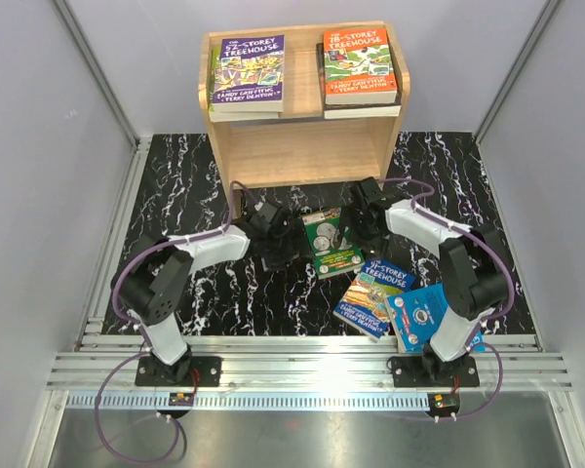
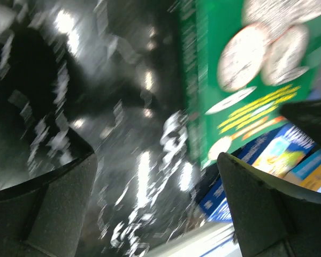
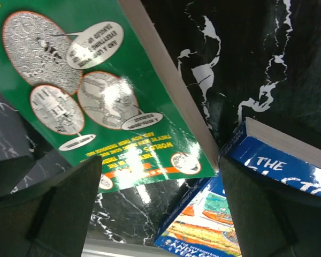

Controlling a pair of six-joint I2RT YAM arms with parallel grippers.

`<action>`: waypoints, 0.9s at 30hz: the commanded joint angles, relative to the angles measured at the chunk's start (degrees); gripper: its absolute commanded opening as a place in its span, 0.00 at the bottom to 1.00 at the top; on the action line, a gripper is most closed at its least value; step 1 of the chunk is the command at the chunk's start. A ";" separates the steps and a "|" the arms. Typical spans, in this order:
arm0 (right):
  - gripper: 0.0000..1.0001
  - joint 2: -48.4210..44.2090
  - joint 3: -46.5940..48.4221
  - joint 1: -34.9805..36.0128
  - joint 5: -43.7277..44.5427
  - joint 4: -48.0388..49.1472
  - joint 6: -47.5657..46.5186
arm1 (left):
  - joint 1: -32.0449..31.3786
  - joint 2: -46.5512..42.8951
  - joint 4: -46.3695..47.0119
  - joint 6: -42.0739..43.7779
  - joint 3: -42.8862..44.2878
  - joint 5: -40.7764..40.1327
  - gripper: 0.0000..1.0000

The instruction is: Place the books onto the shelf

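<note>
The wooden shelf [image 1: 302, 97] stands at the back, with a purple Treehouse book [image 1: 248, 70] on a stack at its top left and an orange and green one [image 1: 359, 63] on a stack at its top right. A green coin book [image 1: 331, 244] [image 2: 246, 80] [image 3: 91, 91] lies on the black marble table between my grippers. A blue Treehouse book [image 1: 373, 297] [image 3: 224, 225] and a bright blue book [image 1: 424, 317] lie near the right arm's base. My left gripper [image 1: 285, 249] [image 2: 156, 158] is open just left of the coin book. My right gripper [image 1: 359, 229] [image 3: 160, 160] is open over its right edge.
Grey walls close in both sides of the table [image 1: 175, 195]. Aluminium rails [image 1: 292, 366] run along the near edge by the arm bases. The shelf's lower tier [image 1: 297, 156] shows only wood. The left wrist view is blurred by motion.
</note>
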 commanded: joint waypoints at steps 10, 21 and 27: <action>0.95 7.30 -0.84 -0.32 -1.63 11.85 -2.24 | -0.32 10.74 5.59 -2.86 6.40 3.77 0.99; 0.80 0.65 -10.24 -0.32 -16.85 24.08 -0.30 | -1.37 14.88 14.73 -5.49 6.49 13.61 0.99; 0.38 -9.64 -15.43 -0.23 -22.65 28.14 1.55 | -1.90 12.25 20.44 -8.31 2.28 16.25 0.99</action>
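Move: Between the two hands lies the green coin-covered book, about 7 cm to the right and level with the left hand point, roughly 3 cm below it. From the right hand the book's middle is some 6 cm to the left, about 1 cm back and 3 cm down. The blue treehouse book lies about 13 cm back and 4 cm right of the right hand, the light-blue book about 18 cm back and 18 cm right. Closing in on the green book from both sides, the left hand slides right about 6 cm and a little forward, wide open, tilting its fingertips some 15 degrees further rightward until they straddle the spine side. The right hand sinks 2 cm while easing forward and left, then draws back slightly as its tips swing left and its fingers close halfway around the page edge. ##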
